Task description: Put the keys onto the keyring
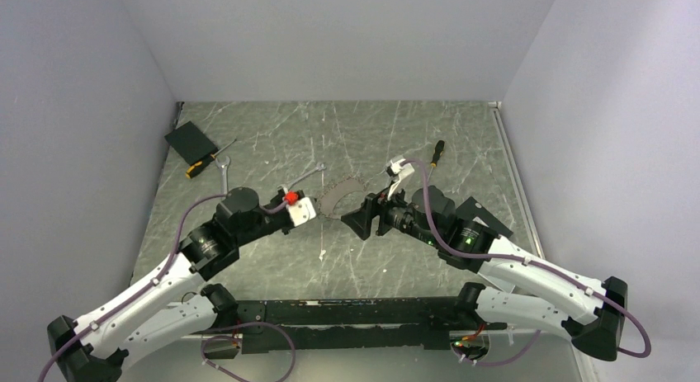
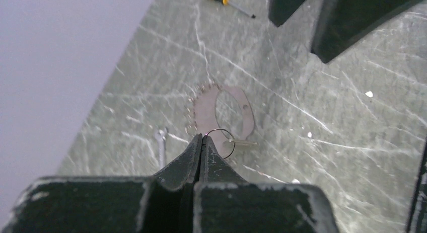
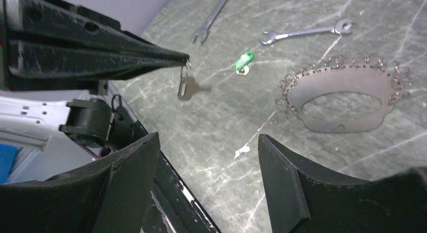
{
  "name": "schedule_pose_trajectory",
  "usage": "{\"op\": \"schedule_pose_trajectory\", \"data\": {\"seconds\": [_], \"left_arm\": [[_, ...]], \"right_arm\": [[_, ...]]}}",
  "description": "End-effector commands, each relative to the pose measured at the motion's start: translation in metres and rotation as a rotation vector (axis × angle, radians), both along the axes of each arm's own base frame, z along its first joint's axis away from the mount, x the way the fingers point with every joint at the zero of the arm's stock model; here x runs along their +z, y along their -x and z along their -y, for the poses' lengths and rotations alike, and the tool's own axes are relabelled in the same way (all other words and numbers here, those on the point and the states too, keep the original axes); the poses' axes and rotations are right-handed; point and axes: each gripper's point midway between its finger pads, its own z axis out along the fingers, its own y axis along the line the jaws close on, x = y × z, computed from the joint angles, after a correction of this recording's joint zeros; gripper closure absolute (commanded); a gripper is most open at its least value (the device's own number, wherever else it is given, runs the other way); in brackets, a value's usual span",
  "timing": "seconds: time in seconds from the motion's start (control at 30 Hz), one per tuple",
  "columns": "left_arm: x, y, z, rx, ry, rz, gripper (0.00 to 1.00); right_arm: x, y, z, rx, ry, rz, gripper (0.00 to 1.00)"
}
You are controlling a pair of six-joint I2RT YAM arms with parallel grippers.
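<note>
My left gripper point(image 2: 201, 138) is shut on a thin wire ring point(image 2: 224, 142), and the silvery key point(image 3: 185, 87) hangs from that ring above the table. The green-headed key point(image 3: 243, 61) lies flat on the table beyond it. The keyring point(image 3: 342, 99) is a dull grey oval metal loop edged with small rings, lying on the table just past the left fingertips point(image 1: 338, 196). My right gripper point(image 3: 207, 142) faces the left one from close by, open, with only bare table between its fingers; in the top view it is point(image 1: 353, 219).
Two silver wrenches point(image 3: 211, 16) point(image 3: 307, 31) lie behind the keys. A yellow-handled screwdriver point(image 1: 202, 163) and a black box point(image 1: 190, 140) sit at the back left, and another screwdriver point(image 1: 436, 151) at the back right. Grey walls enclose the table.
</note>
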Motion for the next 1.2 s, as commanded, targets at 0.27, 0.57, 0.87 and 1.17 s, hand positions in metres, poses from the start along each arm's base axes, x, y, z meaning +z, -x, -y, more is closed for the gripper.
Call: {"op": "schedule_pose_trajectory", "data": {"seconds": [0.27, 0.57, 0.87, 1.17], "left_arm": [[0.068, 0.018, 0.028, -0.19, 0.249, 0.26, 1.0], [0.076, 0.026, 0.031, -0.214, 0.337, 0.237, 1.0], [0.076, 0.028, 0.032, -0.221, 0.347, 0.23, 1.0], [0.073, 0.03, 0.031, -0.223, 0.348, 0.229, 1.0]], "right_arm": [[0.063, 0.007, -0.024, 0.142, -0.114, 0.151, 0.37], [0.076, -0.007, -0.03, 0.088, -0.125, 0.164, 0.45], [0.083, -0.014, -0.034, 0.06, -0.146, 0.167, 0.54], [0.085, -0.016, -0.038, 0.051, -0.176, 0.148, 0.65]]}}
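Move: The keyring, with a key hanging on it, is already pinched in the left fingertips. It lies about 8 cm to the left of the right hand, some 3 cm ahead and about level. Seen from the left hand, the open right gripper is roughly 9 cm to the right and 4 cm back, at the same height. On the table about 25 cm below the right hand are the ring-edged plate, 15 cm ahead and 3 cm left, and the green tag, 11 cm ahead and 19 cm left. Lift the left gripper about 6 cm with its hold on the keyring kept, easing right and slightly back towards the right gripper while rolling and turning it some 20 degrees so the fingertips rise, then hold it still. Meanwhile bring the right gripper up and left to the ring, narrowing its fingers to about half their gap so they come in on either side of the ring and key. ##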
